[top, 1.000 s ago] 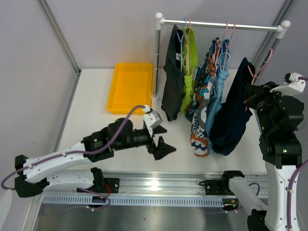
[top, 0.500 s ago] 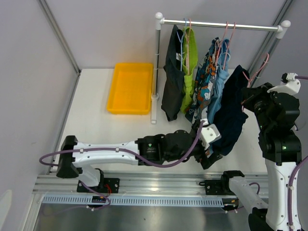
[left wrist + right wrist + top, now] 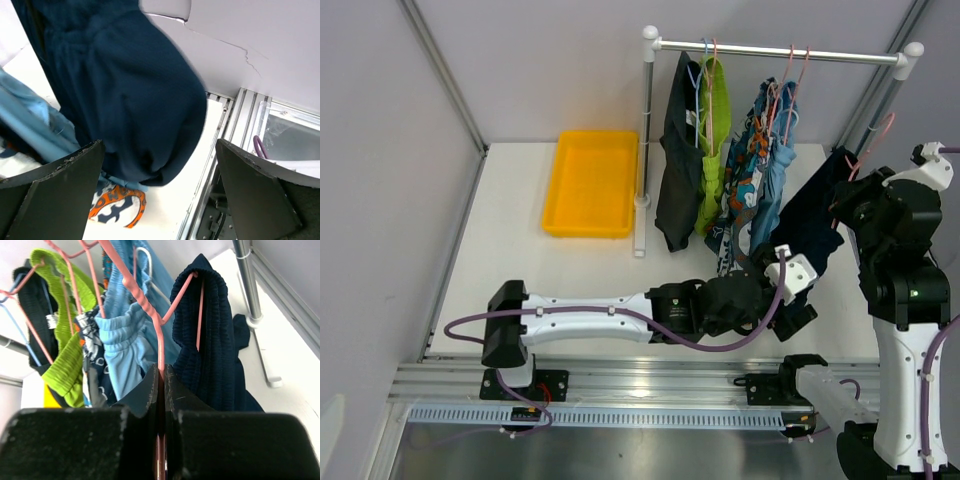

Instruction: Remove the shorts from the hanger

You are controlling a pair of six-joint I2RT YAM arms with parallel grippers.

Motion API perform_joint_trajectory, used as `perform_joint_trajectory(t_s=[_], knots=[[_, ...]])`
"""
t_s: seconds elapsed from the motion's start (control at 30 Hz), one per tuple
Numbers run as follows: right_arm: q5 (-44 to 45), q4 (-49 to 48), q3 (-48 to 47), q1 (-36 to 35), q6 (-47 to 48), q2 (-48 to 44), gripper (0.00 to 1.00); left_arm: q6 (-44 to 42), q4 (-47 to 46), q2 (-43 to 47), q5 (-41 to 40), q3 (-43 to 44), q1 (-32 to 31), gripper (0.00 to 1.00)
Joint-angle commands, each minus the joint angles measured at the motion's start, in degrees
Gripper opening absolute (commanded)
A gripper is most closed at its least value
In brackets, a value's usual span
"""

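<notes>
The navy shorts point(image 3: 808, 215) hang on a pink hanger point(image 3: 873, 140) that my right gripper point(image 3: 161, 376) is shut on, pinching the hanger's wire in front of the rail's right end. My left gripper point(image 3: 798, 300) is open below them; in the left wrist view the navy shorts point(image 3: 125, 100) bulge down between its wide fingers point(image 3: 60, 190) without touching them. The charcoal-black shorts point(image 3: 675, 170), lime green shorts point(image 3: 715, 150), patterned shorts point(image 3: 745, 190) and light blue shorts point(image 3: 778, 185) hang on the rail point(image 3: 780, 52).
A yellow tray point(image 3: 590, 185) lies at the back left of the table. The rack's left post point(image 3: 646, 120) stands beside it. The aluminium rail of the arm bases point(image 3: 650, 385) runs along the near edge, close under my left gripper.
My left arm has swung right across the table, from near the tray to under the navy shorts. My right gripper has drawn the hanger and navy shorts slightly right and down.
</notes>
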State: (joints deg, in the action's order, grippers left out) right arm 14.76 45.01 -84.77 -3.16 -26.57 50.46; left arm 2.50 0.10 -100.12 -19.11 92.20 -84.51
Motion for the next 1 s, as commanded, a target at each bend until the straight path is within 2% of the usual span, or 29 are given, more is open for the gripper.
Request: perform_joint_trajectory(t_s=[0.0, 0.17, 0.23, 0.27, 0.33, 0.37, 0.4, 0.43, 0.47, 0.53, 0.67, 0.77, 0.8, 0.97], knots=[[2.11, -3.09, -3.03, -0.27, -0.07, 0.34, 0.0, -0.39, -1.51, -2.0, 1.01, 4.73, -0.57, 0.99], [1.24, -2.39, -3.47, -0.36, 0.02, 0.43, 0.0, -1.09, -3.35, -3.68, -1.18, 5.62, -0.83, 0.98], [0.88, -1.95, -3.47, -0.27, -0.06, 0.17, 0.0, -1.88, -3.09, -5.52, -2.06, 7.54, -0.83, 0.92], [0.88, -1.77, -3.47, -0.36, -0.06, 0.08, 0.0, -2.06, -2.83, -6.05, -3.29, 8.51, -0.74, 0.83], [0.88, -0.98, -3.73, -0.27, -0.15, -0.09, 0.0, -2.33, -2.74, -7.45, -4.35, 9.48, -0.57, 0.73], [0.79, -0.89, -3.91, -0.36, -0.15, -0.18, 0.0, -2.33, -2.82, -7.81, -5.31, 10.18, -0.48, 0.58], [0.53, -0.46, -4.0, -0.36, -0.15, -0.27, 0.0, -2.33, -3.0, -8.07, -5.75, 10.36, -0.13, 0.51], [0.62, -0.19, -4.0, -0.27, -0.15, -0.36, 0.0, -2.33, -3.35, -8.34, -6.19, 10.54, -0.04, 0.37], [0.62, -0.19, -3.91, -0.36, -0.15, -0.45, 0.0, -2.33, -3.44, -8.52, -7.24, 10.71, -0.04, 0.12], [1.05, -0.02, -3.91, -0.36, 0.02, -0.27, 0.0, -2.33, -3.18, -8.6, -7.95, 10.81, 0.13, 0.0], [2.81, -0.1, -4.78, -0.27, 0.11, 0.78, 0.0, -1.11, -1.77, -5.64, -7.52, 8.44, -0.48, 0.0], [5.0, -0.37, -6.89, -0.18, 0.2, 2.89, 0.0, 1.96, -3.43, -1.59, -8.04, 0.45, -2.67, 0.0], [5.36, -0.89, -8.03, -0.09, 0.11, 3.5, 0.0, 2.85, -4.4, 1.65, -8.22, -5.83, -4.33, 0.0], [6.24, -1.86, -10.15, 0.08, 0.55, 6.75, 0.0, 9.52, -7.22, 8.0, -12.52, -18.09, -10.23, 0.0]])
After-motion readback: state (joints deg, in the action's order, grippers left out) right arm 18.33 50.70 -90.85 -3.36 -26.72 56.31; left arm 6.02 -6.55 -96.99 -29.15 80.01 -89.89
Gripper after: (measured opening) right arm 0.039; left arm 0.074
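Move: The navy shorts hang open before the left gripper, their lower part straight off its fingertips and their middle roughly 5 cm to its right, 6 cm ahead and a little above. The light blue shorts hang about 13 cm ahead and 3 cm to the left of that hand, the patterned shorts about as far ahead but 8 cm to its left. From the right hand, the navy shorts' middle lies some 5 cm left, 4 cm ahead and 8 cm down. Rightward and slightly forward, the left hand eases about 3 cm into the lower part of the navy shorts and closes from wide open to shut, pinching the cloth. It then reverses and pulls some 5 cm left, 4 cm back and 3 cm down, away from the rack, while the right hand, nearly still, keeps its pinch on the pink hanger. ##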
